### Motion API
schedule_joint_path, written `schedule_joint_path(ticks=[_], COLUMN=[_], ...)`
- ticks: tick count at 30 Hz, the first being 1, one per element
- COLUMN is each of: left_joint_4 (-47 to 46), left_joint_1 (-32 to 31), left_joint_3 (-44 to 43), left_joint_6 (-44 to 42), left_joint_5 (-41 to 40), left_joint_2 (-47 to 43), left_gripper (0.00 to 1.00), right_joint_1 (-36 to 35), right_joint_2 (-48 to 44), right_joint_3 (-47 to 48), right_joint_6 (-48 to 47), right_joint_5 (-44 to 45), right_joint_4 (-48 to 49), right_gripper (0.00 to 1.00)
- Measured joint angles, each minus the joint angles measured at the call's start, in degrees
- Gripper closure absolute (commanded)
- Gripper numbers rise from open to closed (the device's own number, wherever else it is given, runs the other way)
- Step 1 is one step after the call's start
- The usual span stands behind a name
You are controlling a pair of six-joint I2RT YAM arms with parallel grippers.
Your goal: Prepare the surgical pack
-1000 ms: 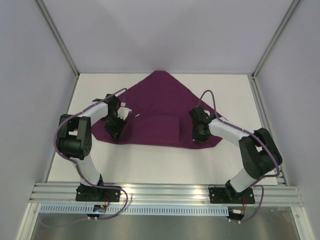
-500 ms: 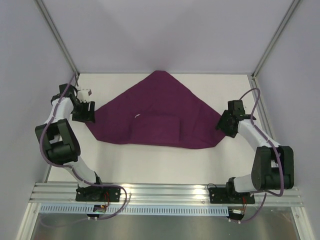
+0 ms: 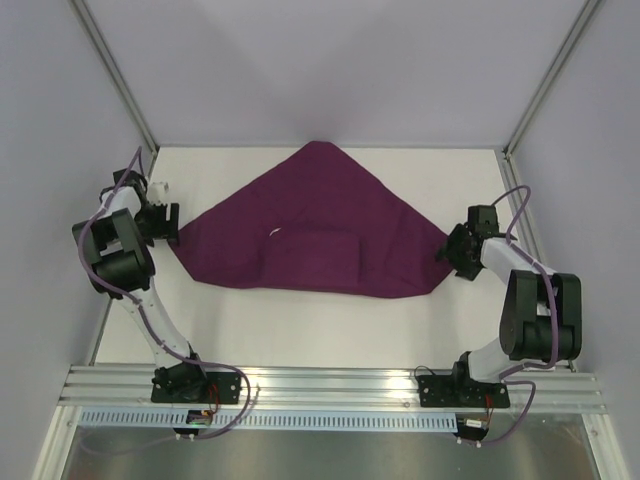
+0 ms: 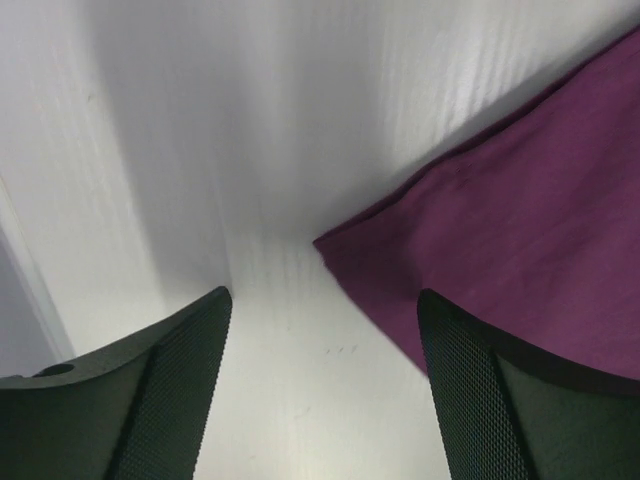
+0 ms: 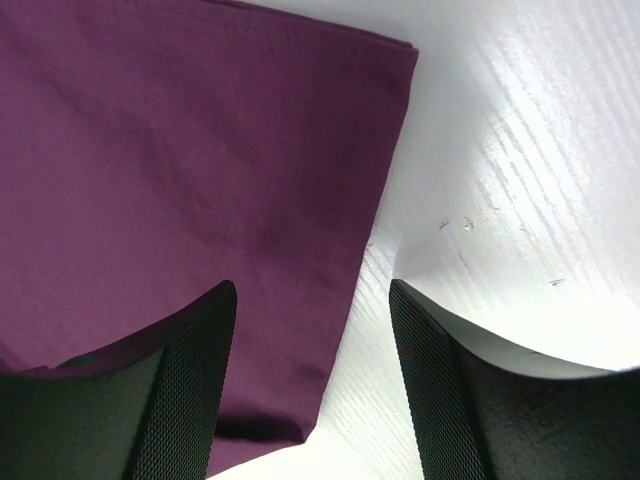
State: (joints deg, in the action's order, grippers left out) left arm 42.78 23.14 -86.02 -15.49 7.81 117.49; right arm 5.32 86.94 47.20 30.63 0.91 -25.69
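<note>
The surgical pack is a plum-purple drape lying flat on the white table as a wide triangle, its point toward the back. A folded flap lies on its near middle. My left gripper stands open at the drape's left corner, which lies between its fingers. My right gripper is open at the drape's right corner, with the cloth's edge lying under the gap. Neither holds the cloth.
Grey enclosure walls stand left, right and behind. The left gripper sits close to the left wall and table edge. An aluminium rail carries both arm bases at the near edge.
Both grippers have let go of the drape, opened, and swung outward from the middle fold to the left and right corners. The drape lies flat and still.
</note>
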Motion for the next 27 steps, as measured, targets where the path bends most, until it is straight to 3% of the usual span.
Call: schedule_joint_path(ticks=[5,6,9,14,16,17,27], left_joint_4=[-0.3,-0.1,0.2,-0.5,-0.3,-0.1,3.4], left_joint_1=[-1.4,-1.7,-2.4,-2.5,-2.5,-2.5,-3.6], left_joint_3=[-0.1,-0.3,-1.1,-0.1,0.7,0.9,2.5], left_joint_6=[-0.5,-0.5,-0.9,-1.6,-1.6,-1.7,-2.2], left_joint_5=[0.0,0.1,0.4,2.2,3.1,3.9,11.7], left_joint_2=[0.3,0.4,1.0,0.4,-0.1,-0.1,-2.6], left_gripper=[0.28,0.38,0.53,0.69,0.97,1.00,1.00], right_joint_1=[0.0,0.0,0.0,0.0,0.0,0.0,-0.8], right_joint_2=[1.1,1.2,1.2,1.0,0.7,0.5,-2.6], right_joint_3=[0.0,0.0,0.0,0.0,0.0,0.0,0.0], right_joint_6=[0.1,0.2,0.5,0.9,1.0,1.0,0.9], right_joint_5=[-2.1,-2.4,-3.0,-3.1,-3.1,-3.1,-2.6], right_joint_4=[0.7,0.7,1.0,1.1,1.1,1.1,0.0], right_gripper=[0.36,0.37,0.37,0.37,0.37,0.37,0.40])
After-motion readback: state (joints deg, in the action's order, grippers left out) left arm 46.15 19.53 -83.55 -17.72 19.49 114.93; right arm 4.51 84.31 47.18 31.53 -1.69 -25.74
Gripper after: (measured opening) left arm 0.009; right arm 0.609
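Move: Just below the open left fingers lies the cloth's left corner, about 1 cm ahead, 1 cm right and 1 cm down; the cloth's near-left bend is roughly 9 cm to the hand's right and 11 cm back. The covered pack sits some 40 cm right of that hand and 5 cm back. The cloth's right corner is about 6 cm ahead, 3 cm right and 2 cm below the right hand, its near-right corner about 7 cm back and 4 cm left. Sliding right and about 1 cm forward, low over the table, the left hand shuts its wide-open fingers on the cloth's left corner and pinches it, then draws it on to the right towards the pack, about 6 cm in all, starting to rise at the end while the wrist rolls and turns clockwise some 10 degrees each. The right hand stays open over the right edge, drifting 1 cm left and rising about 1.5 cm. ##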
